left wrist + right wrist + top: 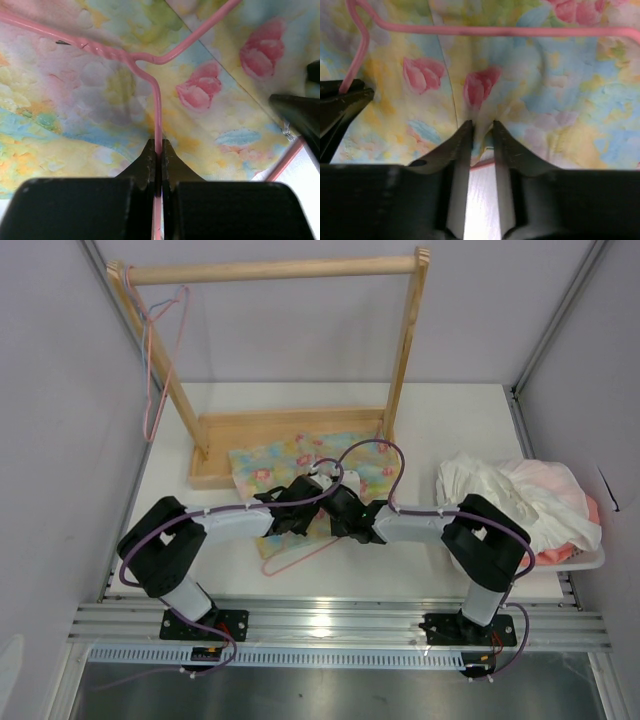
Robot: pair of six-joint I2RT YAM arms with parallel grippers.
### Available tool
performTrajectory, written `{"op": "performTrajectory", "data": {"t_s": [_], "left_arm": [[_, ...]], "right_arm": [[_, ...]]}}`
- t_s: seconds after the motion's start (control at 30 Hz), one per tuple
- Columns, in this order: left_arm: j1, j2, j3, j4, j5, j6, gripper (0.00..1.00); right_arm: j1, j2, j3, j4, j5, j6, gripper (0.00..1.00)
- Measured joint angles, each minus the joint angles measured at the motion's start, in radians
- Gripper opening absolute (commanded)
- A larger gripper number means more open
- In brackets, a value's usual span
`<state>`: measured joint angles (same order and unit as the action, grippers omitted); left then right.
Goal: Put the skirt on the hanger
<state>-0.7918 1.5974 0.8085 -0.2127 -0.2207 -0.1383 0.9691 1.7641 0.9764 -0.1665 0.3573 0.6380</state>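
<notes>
The pastel flowered skirt (285,458) lies flat on the table with its far part over the rack's base. The pink hanger (300,555) lies partly over it, one corner sticking out toward the near edge. My left gripper (297,508) is shut on the hanger's neck wire (157,100), which runs straight up from between the jaws (158,145) to the twisted joint, with skirt (75,90) beneath. My right gripper (345,512) is beside it at the skirt's near hem. In the right wrist view its jaws (481,127) pinch a raised fold of skirt (560,85), under the hanger's bar (495,31).
A wooden clothes rack (405,350) stands at the back, its base board (280,425) under the skirt's far part. Spare thin hangers (152,350) hang at the rack's left end. A heap of white and pink clothes (520,500) fills a basket at the right.
</notes>
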Motion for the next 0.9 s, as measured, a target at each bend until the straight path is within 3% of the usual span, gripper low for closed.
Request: {"op": "performTrajectory", "data": {"t_s": [0.07,0.17,0.4,0.7,0.9], "left_arm": [[0.002,0.000,0.001,0.000,0.006,0.001,0.00],[0.003,0.000,0.002,-0.002,0.009,0.007,0.00],[-0.007,0.000,0.002,0.003,0.004,0.008,0.00],[-0.024,0.000,0.003,0.053,-0.018,0.007,0.00],[-0.024,0.000,0.002,0.089,-0.041,0.006,0.00]], "right_arm": [[0.000,0.006,0.000,0.015,0.004,0.013,0.11],[0.000,0.005,-0.001,0.020,0.002,0.026,0.06],[-0.008,-0.035,-0.001,-0.062,-0.021,0.037,0.02],[-0.114,-0.266,0.004,-0.220,-0.151,0.024,0.02],[-0.162,-0.323,0.003,-0.277,-0.211,0.005,0.01]]}}
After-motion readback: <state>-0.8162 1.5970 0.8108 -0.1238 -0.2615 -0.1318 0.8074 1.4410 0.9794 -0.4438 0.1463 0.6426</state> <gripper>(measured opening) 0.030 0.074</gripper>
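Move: The right fingers straddle the skirt's near edge, which lies about level with them and 1 cm lower. The hanger's left corner is roughly 14 cm left and 6 cm back of them, and the middle of the rack's wooden base some 18 cm ahead and 9 cm left. From the left hand, which already holds the pink hanger by its neck, that skirt edge is about 7 cm to the right and 1 cm back, 1 cm lower. The right fingers finish closing on the skirt's near edge beside the hanger's bottom bar, pinch the cloth, then haul it upward about 8 cm while carrying it some 5 cm to the right, away from the left gripper, with a tilt of roughly 10 degrees. The left hand keeps its grip on the hanger and eases 1 to 2 cm right, forward and up. ##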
